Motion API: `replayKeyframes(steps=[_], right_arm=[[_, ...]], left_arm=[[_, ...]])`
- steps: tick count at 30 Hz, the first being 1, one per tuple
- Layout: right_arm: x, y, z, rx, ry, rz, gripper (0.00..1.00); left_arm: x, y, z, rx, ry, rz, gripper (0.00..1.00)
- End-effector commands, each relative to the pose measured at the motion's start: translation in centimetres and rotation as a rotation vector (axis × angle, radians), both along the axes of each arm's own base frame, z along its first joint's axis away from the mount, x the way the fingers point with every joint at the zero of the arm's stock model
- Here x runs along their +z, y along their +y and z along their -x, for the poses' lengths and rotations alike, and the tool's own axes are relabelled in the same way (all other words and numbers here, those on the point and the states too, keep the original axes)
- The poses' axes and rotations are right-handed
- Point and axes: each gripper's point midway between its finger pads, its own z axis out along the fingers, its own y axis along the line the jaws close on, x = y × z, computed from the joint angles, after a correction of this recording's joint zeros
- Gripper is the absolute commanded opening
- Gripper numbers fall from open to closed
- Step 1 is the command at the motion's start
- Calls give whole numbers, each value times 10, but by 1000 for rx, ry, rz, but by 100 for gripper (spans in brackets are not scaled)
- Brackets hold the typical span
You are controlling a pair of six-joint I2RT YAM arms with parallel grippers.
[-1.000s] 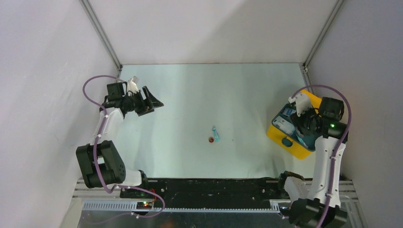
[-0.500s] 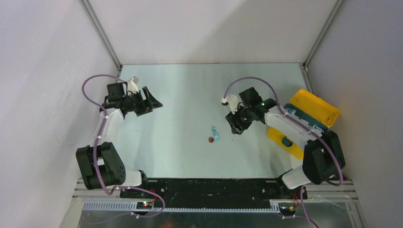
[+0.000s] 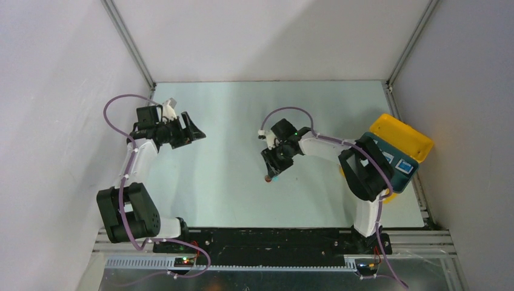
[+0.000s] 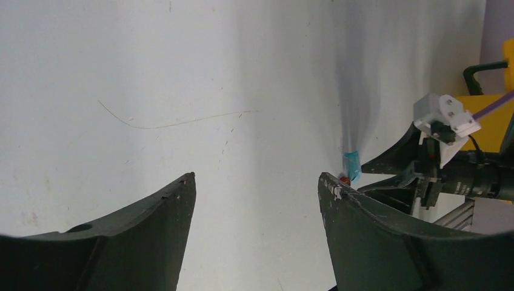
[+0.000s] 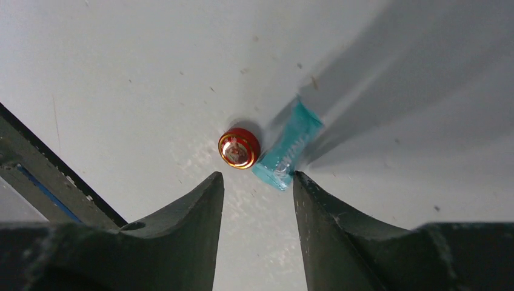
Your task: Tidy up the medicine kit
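Note:
The yellow medicine kit (image 3: pixel 405 136) stands open at the table's right edge, its teal inside partly hidden by my right arm. A small teal packet (image 5: pixel 287 147) and a round red tin (image 5: pixel 239 147) lie side by side mid-table; both also show in the top view, the packet (image 3: pixel 276 178) and the tin (image 3: pixel 268 178). My right gripper (image 5: pixel 259 178) is open and empty just above them, its fingertips close to both. My left gripper (image 4: pixel 254 179) is open and empty over the far left of the table (image 3: pixel 230 115).
Grey enclosure walls (image 3: pixel 60 91) close in the table on the left, back and right. The black rail (image 3: pixel 267 236) with the arm bases runs along the near edge. The right gripper (image 4: pixel 400 176) shows in the left wrist view.
My right arm has swung left from the kit to the middle of the table and now hovers over the packet and tin. The left arm has hardly moved.

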Motion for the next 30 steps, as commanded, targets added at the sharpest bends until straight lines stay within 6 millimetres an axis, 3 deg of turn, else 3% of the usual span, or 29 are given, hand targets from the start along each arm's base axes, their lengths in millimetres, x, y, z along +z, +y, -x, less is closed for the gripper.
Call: replayKeyframes(steps=[1, 10, 13, 17, 19, 24, 27, 29, 30], right_arm=[[4, 22, -15, -44, -20, -2, 49], [-29, 25, -18, -50, 29, 96, 35], [-31, 22, -19, -42, 29, 104, 28], [-18, 14, -28, -36, -32, 111, 15], [-9, 10, -33, -33, -71, 114, 13], [53, -11, -45, -7, -255, 92, 13], [109, -35, -42, 41, -464, 81, 13], [136, -55, -38, 61, -583, 87, 14], [136, -69, -36, 80, -617, 110, 14]], left_arm=[[7, 0, -4, -22, -30, -21, 78], [10, -1, -2, -29, -38, -16, 78], [12, -2, -1, -29, -44, -17, 78], [12, -2, -1, -30, -46, -17, 78], [13, -3, -1, -32, -46, -13, 78], [16, -4, -3, -36, -50, -1, 78], [14, -4, -5, -34, -41, -5, 78], [12, -6, -8, -39, -31, 1, 78], [10, -8, -9, -43, -21, 8, 78]])
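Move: Just ahead of the right hand's half-open fingers lies the teal packet, about 2 cm farther out, 3 cm to the left and 2 cm lower. The small red jar stands close beside the packet, level with the hand fore and aft and some 5 cm to its left. The yellow medicine kit is roughly 36 cm to the right and 2 cm ahead. From the left hand, the packet is around 28 cm to the right, 6 cm nearer the base and 14 cm down. Easing left and forward about 3 and 2 cm while sinking slightly, the right hand brings its fingers around the teal packet beside the red jar and closes them, pinching it near its middle. Then it speeds up, lifting the packet some 9 cm and drawing it right towards the yellow kit, the fingertips swinging forward about 20 degrees. ##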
